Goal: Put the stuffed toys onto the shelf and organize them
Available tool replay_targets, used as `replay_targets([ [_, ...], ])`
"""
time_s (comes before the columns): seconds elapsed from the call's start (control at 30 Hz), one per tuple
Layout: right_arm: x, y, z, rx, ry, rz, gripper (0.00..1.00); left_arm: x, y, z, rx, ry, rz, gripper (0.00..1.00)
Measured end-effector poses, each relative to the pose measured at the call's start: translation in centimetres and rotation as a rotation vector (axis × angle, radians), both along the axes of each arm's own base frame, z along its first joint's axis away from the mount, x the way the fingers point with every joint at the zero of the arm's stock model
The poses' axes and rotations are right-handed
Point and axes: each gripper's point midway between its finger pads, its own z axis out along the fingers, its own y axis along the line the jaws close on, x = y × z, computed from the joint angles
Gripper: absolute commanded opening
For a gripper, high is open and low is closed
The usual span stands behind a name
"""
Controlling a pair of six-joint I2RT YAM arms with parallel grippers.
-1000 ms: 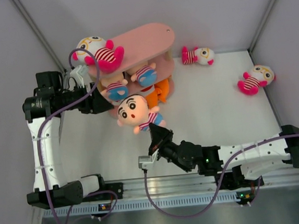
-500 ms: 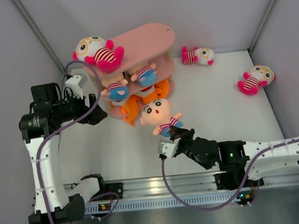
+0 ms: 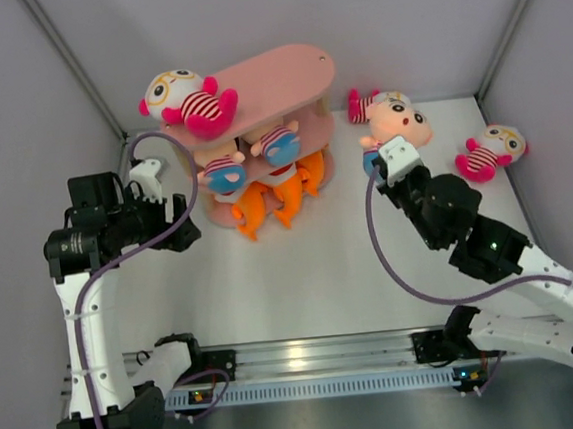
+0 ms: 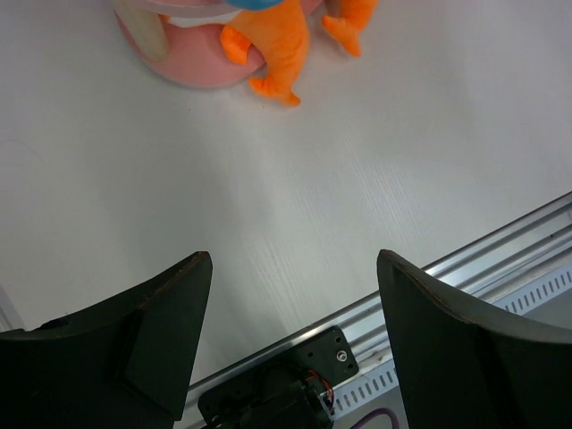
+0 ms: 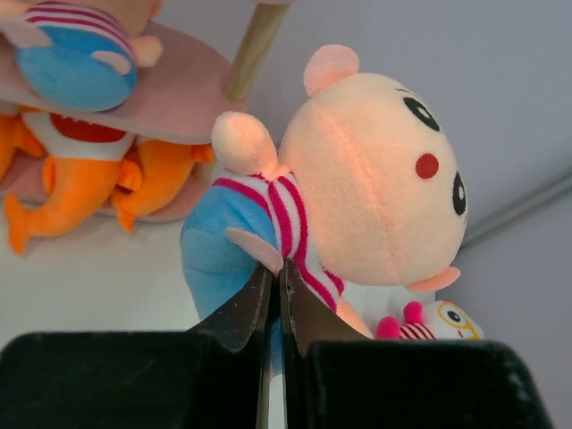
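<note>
The pink three-tier shelf (image 3: 275, 80) stands at the back, left of centre. A white-headed goggled doll (image 3: 184, 101) lies on its top board, two peach dolls in blue pants (image 3: 251, 157) on the middle board, and orange fish (image 3: 275, 197) on the bottom board. My right gripper (image 3: 381, 164) is shut on a peach doll (image 5: 357, 188) and holds it in the air right of the shelf. A second goggled doll (image 3: 490, 151) lies at the far right; a third is partly hidden behind the held doll. My left gripper (image 3: 179, 224) is open and empty, left of the shelf.
Grey walls close in the table on the left, back and right. A metal rail (image 3: 309, 358) runs along the near edge. In the left wrist view the shelf base (image 4: 192, 67) and an orange fish tail (image 4: 277, 58) show at the top.
My right arm has carried the peach doll from in front of the shelf up and to the right. My left gripper has pulled back from the shelf and lowered slightly.
</note>
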Motion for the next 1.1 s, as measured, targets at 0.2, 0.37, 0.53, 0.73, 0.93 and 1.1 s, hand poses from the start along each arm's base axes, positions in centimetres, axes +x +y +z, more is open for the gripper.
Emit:
replay_targets([
  [0.2,6.6,0.6,-0.3,-0.082,0.062,-0.062,0.0,-0.3,0.1,0.3,0.01,-0.02,0.007,0.81],
  [0.37,9.5,3.9,-4.3,-0.216,0.165,0.109,0.0,-0.6,0.7,0.5,0.042,-0.044,0.024,0.81],
  [0.53,10.5,4.5,-3.3,-0.307,0.195,0.217,0.0,-0.9,0.8,0.5,0.051,-0.051,0.022,0.81],
  [0.73,11.3,5.3,-0.8,-0.375,0.136,0.266,0.0,-0.5,0.6,0.1,0.04,-0.028,0.012,0.82],
  [0.93,12.6,5.2,-3.0,-0.575,0.117,0.276,0.0,-0.4,0.6,0.0,0.04,-0.023,0.011,0.82],
  [1.1,13.9,5.1,-5.3,-0.82,0.055,0.221,0.0,-0.4,0.6,0.0,0.04,-0.024,0.011,0.82],
])
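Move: The doll held in the right hand is bound for the free right end of the shelf's middle tier, about 22 cm ahead, 14 cm to the left and some 7 cm lower. The doll already seated there lies some 20 cm ahead and 25 cm left of this hand; the rightmost orange toy on the bottom tier is roughly 25 cm ahead, 16 cm left and 28 cm below. From the left hand that free end is about 27 cm ahead and 27 cm to the right, nearly level. The doll, still pinched by its body in the shut fingers, is carried by the right hand some 14 cm forward, quickly at first and then slowing, and about 5 cm left, up to the right end of the middle tier. The hand dips, rises again and sinks once more to about 5 cm lower, while the wrist rolls its left side down roughly 45 degrees and swings a little left. ##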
